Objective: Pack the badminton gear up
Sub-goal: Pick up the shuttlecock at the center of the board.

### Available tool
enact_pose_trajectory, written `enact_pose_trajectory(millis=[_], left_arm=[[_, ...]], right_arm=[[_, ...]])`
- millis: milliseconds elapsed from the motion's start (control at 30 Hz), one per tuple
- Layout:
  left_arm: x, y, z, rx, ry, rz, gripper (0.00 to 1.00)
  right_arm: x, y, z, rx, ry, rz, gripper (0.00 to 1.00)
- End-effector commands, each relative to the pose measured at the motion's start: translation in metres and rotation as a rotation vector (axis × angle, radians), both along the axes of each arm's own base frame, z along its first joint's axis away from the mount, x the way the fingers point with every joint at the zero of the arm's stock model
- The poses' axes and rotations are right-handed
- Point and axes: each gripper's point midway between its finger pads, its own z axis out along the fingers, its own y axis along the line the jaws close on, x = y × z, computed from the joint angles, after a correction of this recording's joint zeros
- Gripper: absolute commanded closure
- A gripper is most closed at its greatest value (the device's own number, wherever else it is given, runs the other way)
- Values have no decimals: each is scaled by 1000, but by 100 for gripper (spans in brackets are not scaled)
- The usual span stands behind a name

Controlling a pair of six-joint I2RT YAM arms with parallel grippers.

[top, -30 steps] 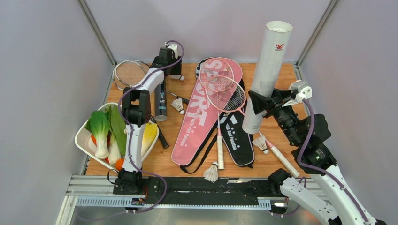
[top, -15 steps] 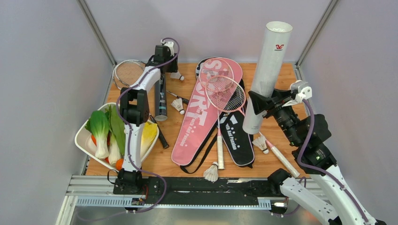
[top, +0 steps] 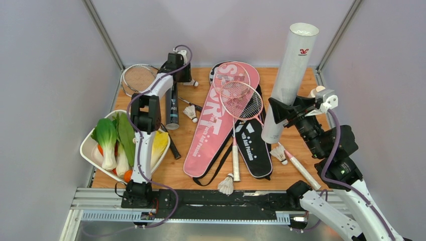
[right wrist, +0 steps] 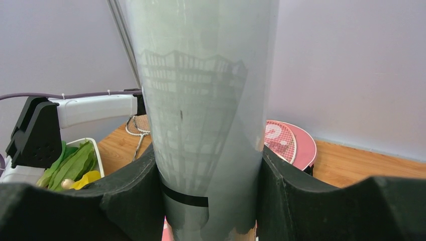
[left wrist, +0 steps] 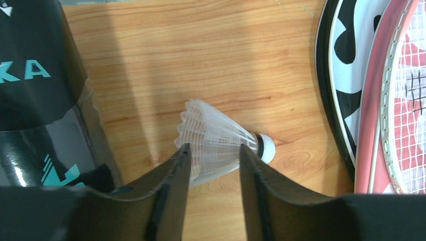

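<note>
A white feather shuttlecock point(left wrist: 216, 143) lies on its side on the wood at the back of the table, next to the lying black tube point(left wrist: 35, 90). My left gripper point(left wrist: 213, 148) is down over it, and both fingers are closing on its feather skirt. In the top view the left gripper point(top: 185, 80) hides part of that shuttlecock point(top: 193, 83). My right gripper point(right wrist: 208, 165) is shut on the white tube point(right wrist: 206, 100). It holds this tube point(top: 294, 70) upright and tilted, open end up, at the right point(top: 284, 108).
The pink bag point(top: 211, 130) and black bag point(top: 253, 150) lie mid-table with two pink rackets point(top: 236, 90) on them. A silver racket point(top: 138, 78) sits back left. Loose shuttlecocks point(top: 191, 113) point(top: 279, 153) point(top: 226, 185) lie around. A vegetable tray point(top: 88, 155) stands front left.
My left gripper's jaws have narrowed onto the shuttlecock and the wrist has shifted slightly. The right arm has moved the white tube a little to the right.
</note>
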Motion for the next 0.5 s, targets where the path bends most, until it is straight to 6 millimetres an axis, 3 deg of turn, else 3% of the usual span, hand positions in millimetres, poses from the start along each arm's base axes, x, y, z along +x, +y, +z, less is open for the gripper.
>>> enact_pose_trajectory(millis=[0, 100, 133, 200, 233, 267, 300, 333, 467], left_arm=[[4, -5, 12, -49, -17, -4, 57], [2, -8, 19, -66, -27, -14, 78], [3, -10, 23, -81, -40, -21, 90], [-1, -14, 32, -113, -54, -33, 99], [-6, -17, 39, -129, -56, -39, 99], [-8, -22, 58, -169, -83, -53, 100], [-15, -24, 56, -187, -69, -58, 100], [-21, -30, 70, -231, -82, -71, 100], [-47, -39, 118, -319, -112, -104, 100]], right_arm=[[-8, -10, 30, 41, -88, -21, 77], [-9, -8, 27, 42, -81, -9, 77], [-10, -7, 27, 46, -77, -2, 77], [-11, -4, 22, 54, -58, 18, 77], [-12, -2, 19, 60, -46, 30, 77], [-12, 0, 15, 63, -32, 38, 77], [-12, 1, 9, 65, -17, 44, 77], [-13, 2, 4, 64, -4, 50, 77], [4, 7, -45, 4, 105, 19, 77]])
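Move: The left hand is already down at the far shuttlecock. Its half-open fingers straddle the skirt, with the shuttlecock's middle about 1 cm ahead, 1 cm right and 1 cm below. The black tube's middle lies some 10 cm left and 6 cm back; the second shuttlecock lies about 15 cm back and 2 cm right. From the right hand, the far shuttlecock is roughly 40 cm ahead, 35 cm left and 35 cm below. The left fingers shut fully on the edge of the far shuttlecock's skirt, pinching it while the hand stays almost in place. The hand then draws back about 3.5 cm and some 2 cm to the right, nearly level, away from the far edge of the table, rolling about 10 degrees so that its left side dips. The right hand keeps its grip on the white tube. ##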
